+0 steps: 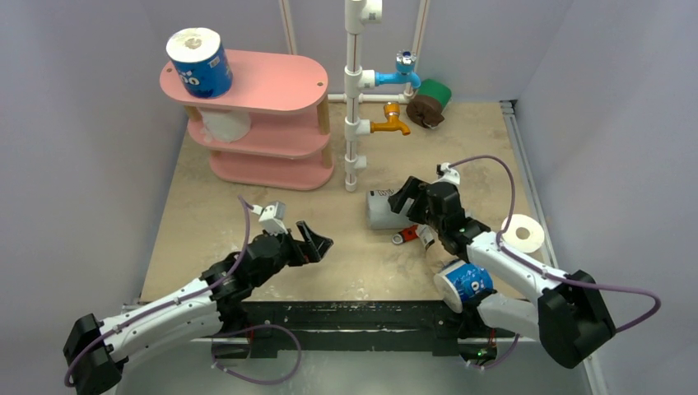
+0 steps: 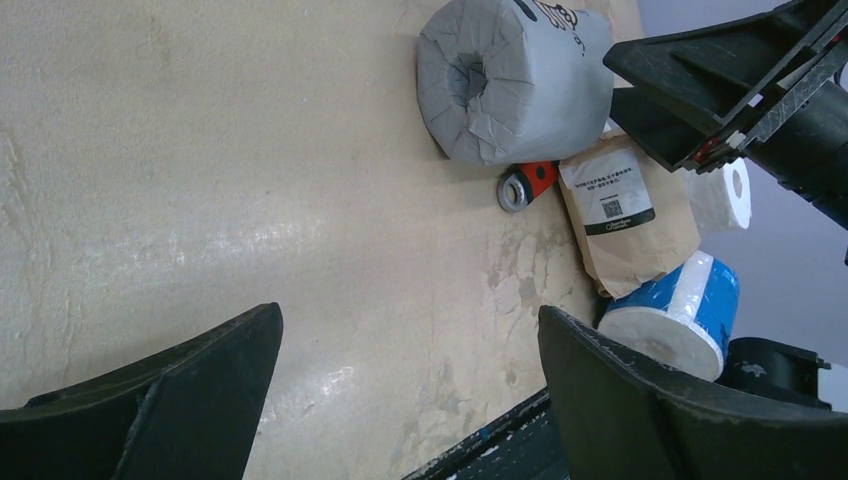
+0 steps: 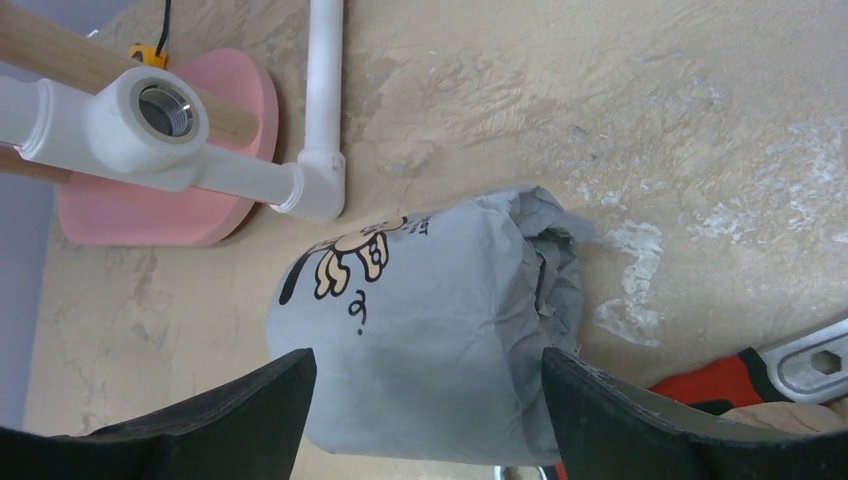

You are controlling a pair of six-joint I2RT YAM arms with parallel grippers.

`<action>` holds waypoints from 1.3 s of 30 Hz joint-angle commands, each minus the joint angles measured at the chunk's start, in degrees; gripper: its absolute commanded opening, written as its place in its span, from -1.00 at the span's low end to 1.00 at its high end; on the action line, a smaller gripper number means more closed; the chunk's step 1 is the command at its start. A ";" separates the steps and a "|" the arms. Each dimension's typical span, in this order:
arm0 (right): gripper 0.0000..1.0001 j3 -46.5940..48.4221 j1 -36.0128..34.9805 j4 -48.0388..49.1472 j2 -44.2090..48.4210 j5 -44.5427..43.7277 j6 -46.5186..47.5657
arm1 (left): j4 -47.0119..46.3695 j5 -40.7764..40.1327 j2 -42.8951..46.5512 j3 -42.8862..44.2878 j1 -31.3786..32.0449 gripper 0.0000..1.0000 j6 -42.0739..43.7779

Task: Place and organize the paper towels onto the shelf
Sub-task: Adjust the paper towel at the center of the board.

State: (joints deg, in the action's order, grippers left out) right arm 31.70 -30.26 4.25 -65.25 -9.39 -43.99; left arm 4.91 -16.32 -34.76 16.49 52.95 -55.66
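The pink shelf (image 1: 272,82) stands at the back left. A blue printed paper towel roll (image 1: 197,62) is on its top board and a white roll (image 1: 224,123) on the middle board. A grey-wrapped roll (image 1: 380,210) (image 3: 430,300) lies on its side mid-table. My right gripper (image 1: 405,200) (image 3: 430,352) is open, one finger over each end of it; whether they touch it I cannot tell. My left gripper (image 1: 317,241) (image 2: 410,310) hangs open and empty over bare table. Near the right arm lie a blue roll (image 1: 463,284), a brown-wrapped roll (image 2: 625,215) and a white roll (image 1: 524,234).
A white pipe frame (image 1: 354,99) with blue and orange taps stands right of the shelf. A green roll (image 1: 436,92) and a brown roll (image 1: 424,111) sit behind it. A red-handled wrench (image 2: 528,183) (image 3: 740,378) lies just near of the grey roll.
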 commanded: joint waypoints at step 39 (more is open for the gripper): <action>0.04 2.23 -5.85 1.73 -3.77 4.05 13.27 | -5.02 0.32 -5.31 2.05 0.14 0.95 -0.70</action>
State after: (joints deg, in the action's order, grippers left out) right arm 31.81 -33.43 10.44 -71.59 -1.02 -33.74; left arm 0.95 -15.22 -41.17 19.62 52.95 -55.81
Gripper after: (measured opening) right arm 0.542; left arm 0.976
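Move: The grey-wrapped paper towel lies on its side just ahead of the right hand's open fingers, its middle about 2 cm farther out, 3 cm to the left and 4 cm below. The red-handled wrench is some 3 cm back and 7 cm to that hand's right, the brown paper bag about 9 cm back and 11 cm right, while the foot of the white pipe stands roughly 6 cm ahead and 12 cm left. From the left hand, the grey paper towel lies about 9 cm forward and 17 cm right, some 6 cm lower. After a slight shift to its right, the right hand sinks 2 to 3 cm and sweeps about 5 cm left over the right-hand end of the grey paper towel, turning some 15 degrees counter-clockwise. Late in the sweep its wide-open fingers close to about half and take hold of the wrapper near that end, while the hand still carries on left and draws back a couple of centimetres. ##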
